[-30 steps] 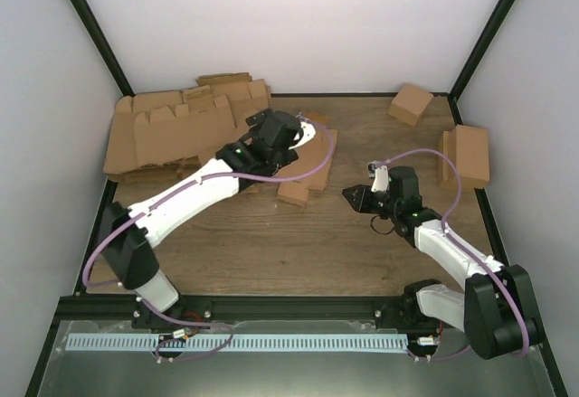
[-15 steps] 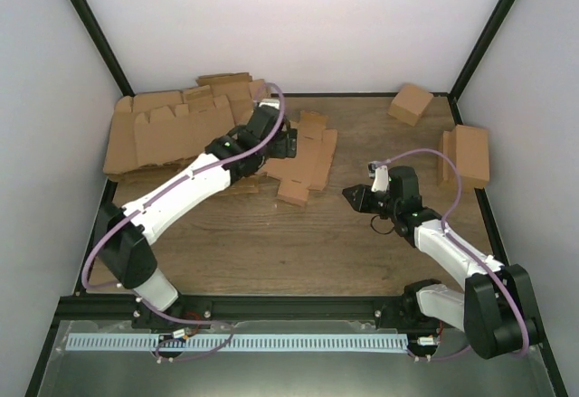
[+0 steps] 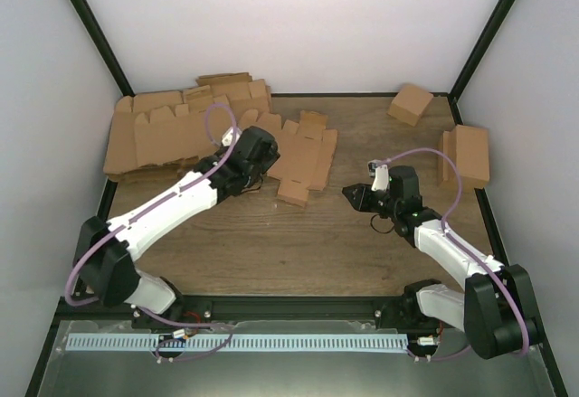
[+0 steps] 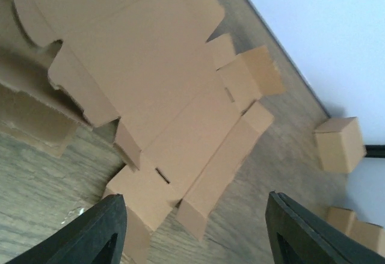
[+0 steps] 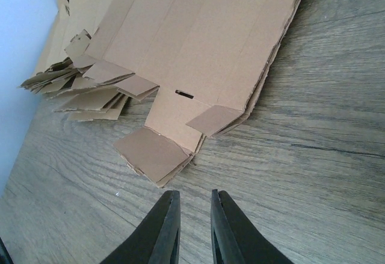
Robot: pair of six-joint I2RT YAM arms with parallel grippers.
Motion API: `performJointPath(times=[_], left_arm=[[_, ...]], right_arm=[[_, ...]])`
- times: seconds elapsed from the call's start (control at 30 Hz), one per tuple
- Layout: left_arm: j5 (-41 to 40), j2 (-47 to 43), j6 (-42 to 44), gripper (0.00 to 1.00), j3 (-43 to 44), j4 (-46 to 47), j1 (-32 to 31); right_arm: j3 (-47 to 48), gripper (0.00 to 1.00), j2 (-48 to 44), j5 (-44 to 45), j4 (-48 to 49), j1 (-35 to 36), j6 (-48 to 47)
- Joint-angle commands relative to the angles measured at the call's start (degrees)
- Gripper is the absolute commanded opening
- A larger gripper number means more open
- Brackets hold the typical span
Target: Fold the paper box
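Note:
The paper box [image 3: 303, 157] is a flat brown die-cut sheet with tabbed flaps, lying on the wooden table behind the centre. My left gripper [image 3: 270, 164] hovers at its left edge. In the left wrist view the sheet [image 4: 174, 138] spreads out ahead, and the left gripper [image 4: 195, 228] is open with only table and cardboard showing between its fingers. My right gripper [image 3: 351, 196] sits low to the right of the sheet, apart from it. In the right wrist view the sheet [image 5: 204, 47] lies ahead of the right gripper [image 5: 194, 216], whose jaws stand a narrow gap apart on nothing.
A pile of flat brown blanks [image 3: 172, 130] fills the back left corner. A small cube-like box [image 3: 410, 103] sits at the back right, also seen as the cube [image 4: 340, 144]. A folded box [image 3: 468, 155] lies by the right wall.
My left arm has drawn back leftward from above the sheet, uncovering it, and its jaws have narrowed a little. The right arm has not moved.

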Motion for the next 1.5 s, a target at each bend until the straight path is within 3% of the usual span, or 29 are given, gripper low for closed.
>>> performJointPath(times=[0.0,0.17,0.23,0.43,0.87,1.47], left_arm=[[0.4,5.6,-12.9,0.63,3.6,-4.4,-0.2],[-0.9,12.4,-18.7,0.59,7.8,-7.8,-1.2],[0.2,13.7,-21.1,0.52,6.4,-6.5,-1.3],[2.0,16.8,-23.2,0.45,4.5,-1.1,-1.3],[-1.4,20.7,-24.3,0.45,4.5,2.3,-1.3],[0.8,23.4,-24.1,0.45,2.3,6.3,-0.3]], right_arm=[[0.7,0.17,-0.2,0.1,1.0,-0.3,0.0],[0.7,0.17,-0.2,-0.6,0.8,-0.2,-0.2],[1.2,0.17,-0.3,-0.4,0.2,-0.2,-0.7],[1.7,0.17,-1.3,0.2,-0.9,-0.2,-1.6],[1.6,0.17,-3.3,0.3,-2.4,-0.2,-1.9],[1.1,0.17,-3.9,0.1,-2.4,-0.2,-1.7]])
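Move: The small raised corner tab beside the slotted end flap of the flat paper box lies about 3 cm ahead, 2 cm right and some 19 cm below the left hand. The slotted end flap is about 7 cm to that hand's right, level with it fore and aft, and the main sheet's middle roughly 10 cm ahead and 4 cm right, both about 20 cm below. From the right hand the tab is roughly 9 cm ahead, 18 cm left and 11 cm lower. The box's raised corner tab and slotted end are approached from above: the left hand sinks about 13 cm, quickly at first and then slowly, easing a few centimetres right and forward. Its fingers tip some 15 degrees further down, the wrist turns slightly counter-clockwise, and the gap narrows from about two thirds to just under half open, empty and short of the cardboard. ##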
